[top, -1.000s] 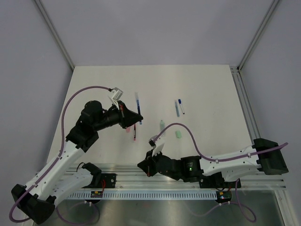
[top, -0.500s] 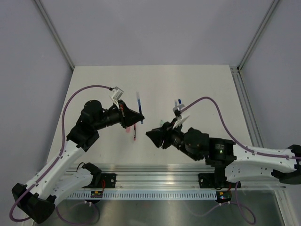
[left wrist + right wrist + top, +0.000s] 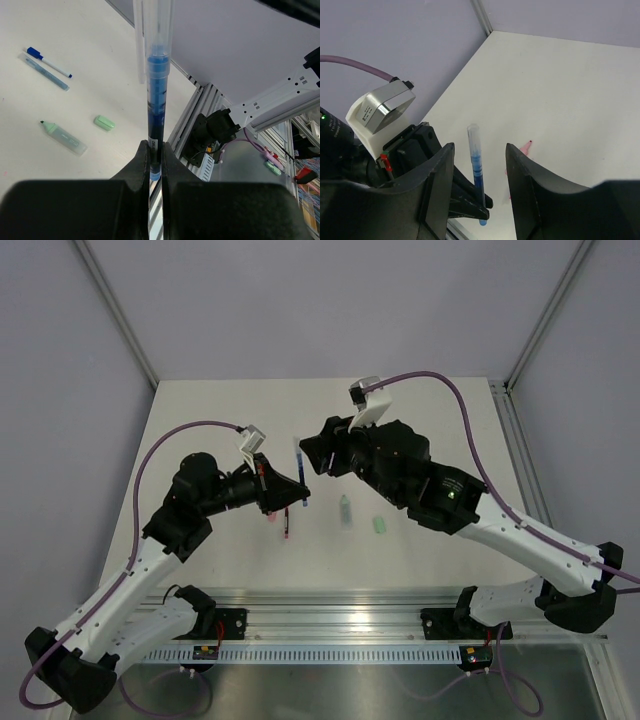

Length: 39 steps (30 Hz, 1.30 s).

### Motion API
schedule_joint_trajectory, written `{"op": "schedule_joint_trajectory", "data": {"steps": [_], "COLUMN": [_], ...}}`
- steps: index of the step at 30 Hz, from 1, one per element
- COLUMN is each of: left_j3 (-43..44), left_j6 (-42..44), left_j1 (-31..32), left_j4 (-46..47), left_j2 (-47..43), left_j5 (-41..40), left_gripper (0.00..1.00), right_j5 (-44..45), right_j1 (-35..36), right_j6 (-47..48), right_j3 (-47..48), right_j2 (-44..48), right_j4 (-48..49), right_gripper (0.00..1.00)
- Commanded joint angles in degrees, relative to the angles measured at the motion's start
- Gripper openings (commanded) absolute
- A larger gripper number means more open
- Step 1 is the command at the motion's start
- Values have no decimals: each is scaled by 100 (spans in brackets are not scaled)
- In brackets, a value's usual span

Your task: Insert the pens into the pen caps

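My left gripper [image 3: 155, 159] is shut on the lower end of a dark blue pen [image 3: 156, 107], held upright above the table. A clear pen cap [image 3: 158, 27] covers the pen's upper end. In the top view the left gripper [image 3: 300, 498] and this pen [image 3: 299, 480] are at the table's centre-left. My right gripper [image 3: 308, 453] hangs just right of the pen's upper end, open. In the right wrist view its fingers [image 3: 440, 175] straddle the capped pen [image 3: 479, 172] without touching it; the right gripper [image 3: 479, 148] holds nothing.
On the table lie a green pen [image 3: 345, 510], a light green cap [image 3: 379, 526] and a pink pen [image 3: 285, 523]. The left wrist view also shows a white pen with a blue end [image 3: 50, 62] and a teal pen [image 3: 47, 79]. An aluminium rail [image 3: 330, 600] runs along the front.
The right arm swung from the front rail up over the table to just right of the held pen, and its gripper went from shut to open. The left arm stayed still.
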<state>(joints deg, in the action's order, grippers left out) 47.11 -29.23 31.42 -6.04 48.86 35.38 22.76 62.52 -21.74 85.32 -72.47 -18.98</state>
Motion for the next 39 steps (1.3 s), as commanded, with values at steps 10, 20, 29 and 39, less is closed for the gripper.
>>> {"op": "schedule_joint_trajectory", "data": {"steps": [10, 20, 29, 39], "left_j3": [140, 140, 149, 149], "left_j6": [-3, 14, 40, 49], "left_j1": [57, 66, 57, -57], "left_j4": [341, 306, 262, 262], "left_j2": [-17, -26, -61, -166], "left_j5": [145, 101, 40, -40], "left_gripper": [0, 0, 0, 0], "right_j5": [-694, -686, -878, -1652], "right_j1": [-117, -144, -144, -4], "right_j6": [266, 117, -164, -1121], "right_j3": [679, 346, -524, -2712], "right_j2": [-690, -716, -418, 330], "right_j4": [-97, 35, 167, 1194], "right_gripper": [37, 23, 0, 0]}}
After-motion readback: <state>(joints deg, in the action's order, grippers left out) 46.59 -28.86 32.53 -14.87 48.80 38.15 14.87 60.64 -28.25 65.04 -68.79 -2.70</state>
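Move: Just beyond the right hand's open fingers stands the clear pen cap, on the pen that the left hand already holds: about 2 cm ahead, 4 cm left and 4 cm below the right hand. From the left hand the cap is roughly 5 cm forward and 7 cm up. On the table, some 40 cm below the right hand, the red pen lies about 12 cm ahead and 9 cm left, the pink highlighter 17 cm ahead and 12 cm left, the green highlighter 14 cm ahead and 7 cm right. Easing left about 3.5 cm and down 2.5 cm, the right hand brings its wide fingers around the cap, pauses briefly, then closes them to pinch it while sinking further. Keeping that pinch, it goes on down, easing back and right; the left hand, still gripping the pen, goes down and back with it by about 4 cm, tipping slightly. ##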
